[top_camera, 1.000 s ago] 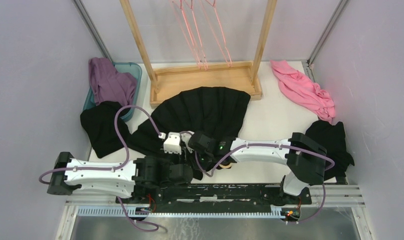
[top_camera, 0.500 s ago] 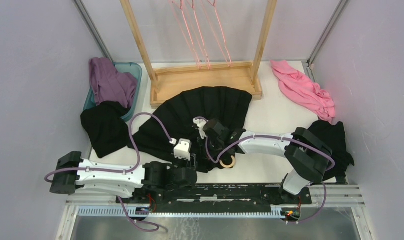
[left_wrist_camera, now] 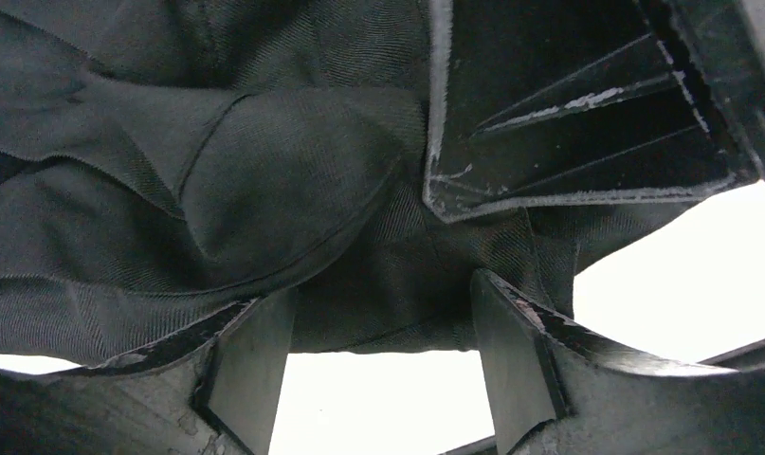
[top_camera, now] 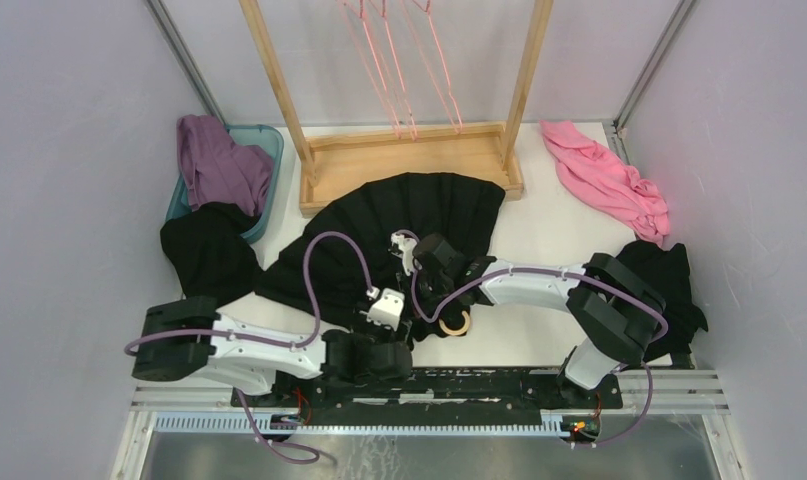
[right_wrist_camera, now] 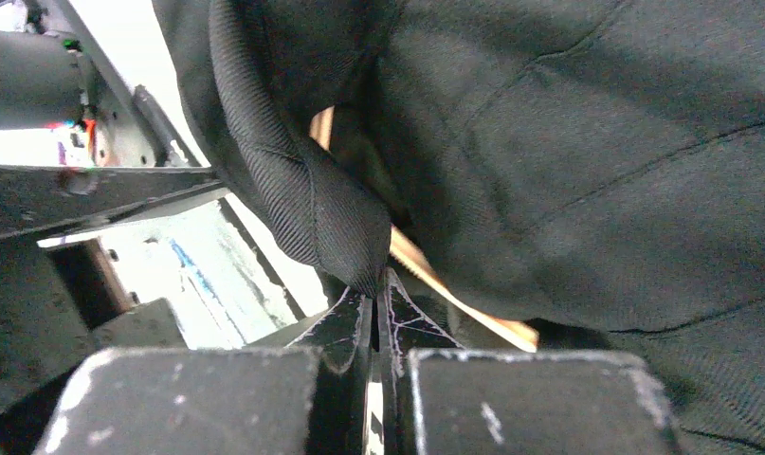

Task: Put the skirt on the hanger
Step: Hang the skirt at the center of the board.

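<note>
The black pleated skirt lies fanned out on the table, its waist near the arms. The beige hanger is mostly under the fabric; its round hook shows at the waist, and a strip of its wood shows in the right wrist view. My right gripper is shut on the skirt's ribbed waistband, pinched at the fingertips. My left gripper is open at the waist edge. In its wrist view the skirt lies just past the gripper, with white table between the fingers.
A wooden rack with thin pink wire hangers stands behind the skirt. A teal bin with a purple garment is at back left, above a plain black garment. A pink garment and another black garment lie on the right.
My right gripper has drawn back from the near edge onto the skirt's waist, uncovering the hanger's hook. My left wrist has swung right and nearer, up to the waist edge.
</note>
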{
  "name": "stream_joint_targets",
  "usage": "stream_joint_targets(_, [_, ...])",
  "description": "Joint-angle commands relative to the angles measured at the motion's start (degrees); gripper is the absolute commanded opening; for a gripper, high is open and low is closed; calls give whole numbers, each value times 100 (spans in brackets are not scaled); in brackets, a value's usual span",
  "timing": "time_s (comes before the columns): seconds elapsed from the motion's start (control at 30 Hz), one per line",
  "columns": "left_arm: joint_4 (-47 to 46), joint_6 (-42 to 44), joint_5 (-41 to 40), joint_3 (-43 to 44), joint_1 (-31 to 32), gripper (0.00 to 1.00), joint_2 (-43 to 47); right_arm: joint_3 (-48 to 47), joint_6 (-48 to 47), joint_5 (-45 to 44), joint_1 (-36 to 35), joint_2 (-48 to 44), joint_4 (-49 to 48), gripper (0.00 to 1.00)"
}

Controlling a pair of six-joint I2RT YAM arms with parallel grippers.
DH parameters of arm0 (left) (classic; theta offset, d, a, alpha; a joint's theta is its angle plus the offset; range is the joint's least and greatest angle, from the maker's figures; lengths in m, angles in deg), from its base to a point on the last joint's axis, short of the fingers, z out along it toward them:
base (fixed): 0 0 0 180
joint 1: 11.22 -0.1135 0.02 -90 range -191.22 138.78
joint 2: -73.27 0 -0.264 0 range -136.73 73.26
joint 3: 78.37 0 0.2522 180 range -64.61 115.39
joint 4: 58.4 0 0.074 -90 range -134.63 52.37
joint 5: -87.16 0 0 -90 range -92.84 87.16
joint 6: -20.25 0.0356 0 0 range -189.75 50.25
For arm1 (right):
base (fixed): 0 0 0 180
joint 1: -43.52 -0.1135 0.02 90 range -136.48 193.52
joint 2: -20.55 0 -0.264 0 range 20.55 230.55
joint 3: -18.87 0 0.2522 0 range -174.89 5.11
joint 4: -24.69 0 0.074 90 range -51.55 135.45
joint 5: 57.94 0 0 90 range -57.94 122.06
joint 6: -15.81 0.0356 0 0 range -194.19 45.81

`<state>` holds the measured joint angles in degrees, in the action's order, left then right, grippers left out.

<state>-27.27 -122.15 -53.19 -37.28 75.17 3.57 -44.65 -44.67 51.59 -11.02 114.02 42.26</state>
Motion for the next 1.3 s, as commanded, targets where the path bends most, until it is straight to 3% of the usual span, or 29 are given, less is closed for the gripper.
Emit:
stream_joint_targets(0.0, [-296,699,-464,509,-51,76,-676,-20,116,435,85,-184,-144,1])
stream_joint_targets(0.37, [-1344,2277,-66,255,-163,76,-145,71,113,651,167,-257,-81,1])
stream_joint_targets(0.67, [-2246,2695,1507,-212,-1110,76,-92,67,202,1086,232,-255,-90,1])
stream_joint_targets(0.83, [-2548,2632,1712,-404,-1287,75,-37,36,374,1536,320,-87,-180,1])
stream_joint_targets(0.9, [-2684,2614,1928,-365,-1379,75,-254,25,509,1721,342,-10,-283,7])
stream_joint_targets(1.03, [-2849,2573,2026,-148,-1401,73,-893,59,690,1830,500,-93,-241,32])
stream_joint_targets(1.13, [-2921,2583,2131,3,-1397,72,-1349,54,691,1770,679,-304,31,37])
stream_joint_targets(1.27, [-3081,2544,2215,10,-1396,69,-1535,-100,341,1063,876,-698,978,38])
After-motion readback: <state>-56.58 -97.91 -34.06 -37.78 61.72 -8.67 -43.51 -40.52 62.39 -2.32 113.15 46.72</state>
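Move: The skirt's near-edge fold, pinched in the shut right fingertips, lies about 3 cm ahead of the open left hand, 3 cm to its right and 1 cm lower. The hanger's hook pokes out from under the skirt some 12 cm to the left hand's right, level with it fore and aft and about 3 cm lower. For the right hand the fold is right at the fingertips, with the hook about 10 cm to its right and 4 cm back, 4 cm lower. Slide the left gripper, fingers kept wide, about 5 cm to the right and 3 to 4 cm forward, turning clockwise; let it bob up, then sink around the skirt's edge close to the right gripper. Hold the right pinch almost in place, rolling the wrist slightly, then part its fingers about a third and shift some 3 cm right, a little forward at the last. ##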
